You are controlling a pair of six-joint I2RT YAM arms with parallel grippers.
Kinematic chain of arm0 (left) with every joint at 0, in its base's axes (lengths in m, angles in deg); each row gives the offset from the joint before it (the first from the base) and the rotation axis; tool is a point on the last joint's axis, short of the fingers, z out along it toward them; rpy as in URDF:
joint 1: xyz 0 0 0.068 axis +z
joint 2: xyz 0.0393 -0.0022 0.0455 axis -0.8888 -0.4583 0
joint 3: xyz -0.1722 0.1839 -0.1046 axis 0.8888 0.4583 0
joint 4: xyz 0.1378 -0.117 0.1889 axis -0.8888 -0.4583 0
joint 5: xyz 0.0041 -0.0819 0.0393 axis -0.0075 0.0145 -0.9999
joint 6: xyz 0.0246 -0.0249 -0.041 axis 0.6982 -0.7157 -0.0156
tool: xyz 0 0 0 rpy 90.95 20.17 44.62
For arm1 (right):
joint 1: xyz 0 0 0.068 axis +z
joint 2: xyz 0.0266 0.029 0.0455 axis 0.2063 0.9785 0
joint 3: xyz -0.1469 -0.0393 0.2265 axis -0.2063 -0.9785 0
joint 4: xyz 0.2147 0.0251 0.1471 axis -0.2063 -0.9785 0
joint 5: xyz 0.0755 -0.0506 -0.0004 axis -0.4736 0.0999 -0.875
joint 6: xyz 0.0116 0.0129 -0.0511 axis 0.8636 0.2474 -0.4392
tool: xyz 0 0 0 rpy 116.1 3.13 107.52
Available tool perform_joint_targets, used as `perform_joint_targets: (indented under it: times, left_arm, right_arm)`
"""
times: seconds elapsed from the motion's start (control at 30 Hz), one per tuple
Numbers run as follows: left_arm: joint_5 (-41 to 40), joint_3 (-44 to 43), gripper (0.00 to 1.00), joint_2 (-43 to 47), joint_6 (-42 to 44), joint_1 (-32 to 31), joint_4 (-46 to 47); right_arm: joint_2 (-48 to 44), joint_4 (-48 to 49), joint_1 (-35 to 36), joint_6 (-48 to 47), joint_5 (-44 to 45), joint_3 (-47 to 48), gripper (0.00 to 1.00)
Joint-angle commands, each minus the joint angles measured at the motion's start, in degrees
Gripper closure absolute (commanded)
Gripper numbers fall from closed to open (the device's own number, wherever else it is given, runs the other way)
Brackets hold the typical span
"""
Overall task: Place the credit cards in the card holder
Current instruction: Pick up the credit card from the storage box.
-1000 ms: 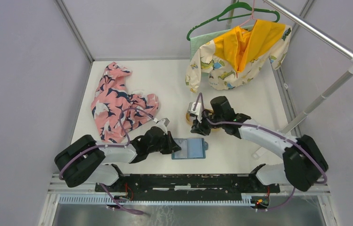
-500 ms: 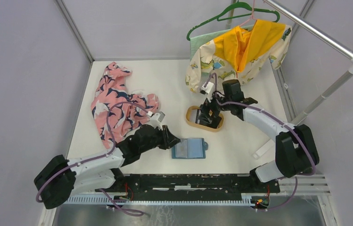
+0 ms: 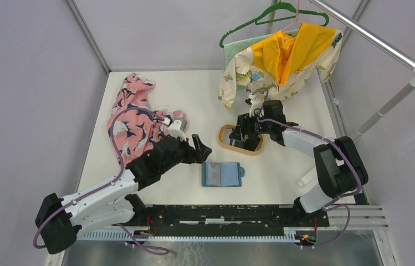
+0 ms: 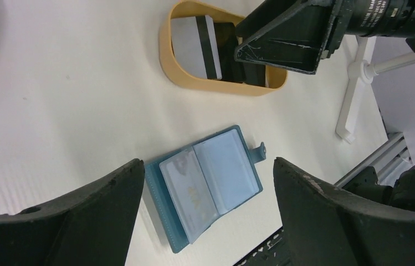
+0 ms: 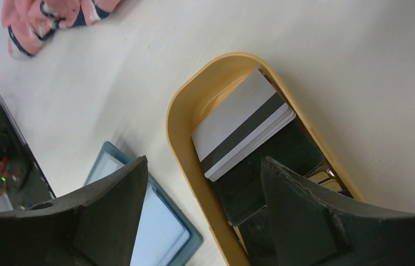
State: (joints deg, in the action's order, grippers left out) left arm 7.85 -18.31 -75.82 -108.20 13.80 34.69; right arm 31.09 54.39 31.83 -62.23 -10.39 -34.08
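The teal card holder (image 3: 221,174) lies open and flat near the table's front. A pale card (image 4: 191,191) sits in its left clear pocket. My left gripper (image 3: 202,152) hovers open just left of and above the card holder (image 4: 232,166), with nothing between its fingers. In the tan oval tray (image 3: 228,141) lie the credit cards: a pale one with a dark stripe (image 5: 244,124) on top of dark ones (image 5: 271,166). My right gripper (image 5: 204,159) hangs open over the cards in the tray, holding nothing.
A pink patterned garment (image 3: 136,119) lies at the left, close behind my left arm. A dinosaur-print garment (image 3: 280,64) hangs on a pink hanger at the back right. A metal rack pole (image 3: 382,108) and its white foot (image 3: 309,178) stand at the right.
My left gripper opened and drew back up and left from the card holder. My right arm moved to the tray and its jaws opened wide.
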Motion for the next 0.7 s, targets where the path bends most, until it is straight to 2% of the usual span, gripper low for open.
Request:
perform_joint_targets:
  times: [0.0, 0.2, 0.33, 0.5, 0.67]
  left_arm:
    - [-2.8, -11.9, 0.09, -0.4, 6.1, 0.3, -13.4]
    - [-4.4, -24.0, 0.09, -1.8, 14.1, 0.2, -25.6]
    - [-9.0, -25.1, 0.09, -2.4, 18.6, 0.2, -27.0]
    - [-9.5, -28.2, 0.1, -4.2, 25.3, 0.2, -29.7]
    - [-12.1, -25.1, 0.13, -1.7, 25.5, 0.9, -30.5]
  right_arm:
    - [1.1, 6.3, -0.1, 15.9, 5.6, 0.4, 0.22]
    - [4.0, 5.7, 0.2, 21.6, 7.5, 0.8, 0.24]
    - [4.4, 5.7, 1.0, 22.9, 8.2, 1.2, 0.24]
    - [4.2, 6.4, 1.8, 28.4, 10.9, -0.5, 0.24]
    - [3.6, 8.2, 2.7, 32.3, 12.2, -2.8, 0.21]
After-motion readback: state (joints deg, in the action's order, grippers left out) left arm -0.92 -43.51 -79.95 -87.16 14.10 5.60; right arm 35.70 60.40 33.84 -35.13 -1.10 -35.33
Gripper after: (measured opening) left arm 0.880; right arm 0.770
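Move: The white card leaning in the left end of the storage box is about 3 cm to the right hand's left, 1 cm ahead and some 5 cm below its open fingers. The dark cards in the box lie about 4 cm right and 2 cm back of that hand; the open card holder, roughly 14 cm back and 5 cm left, 8 cm down. From the left hand the white card is about 9 cm ahead, 10 cm right and 12 cm below. The white card is what the right hand closes in on: it eases about 1.5 cm forward, then sinks 2 cm into the space over the box, while its wrist tips down and turns clockwise, some 25 degrees in all, fingers staying wide open. The empty left hand rises about 10 cm clear of the holder, then dips slightly while shifting left and rolling its left side up. ##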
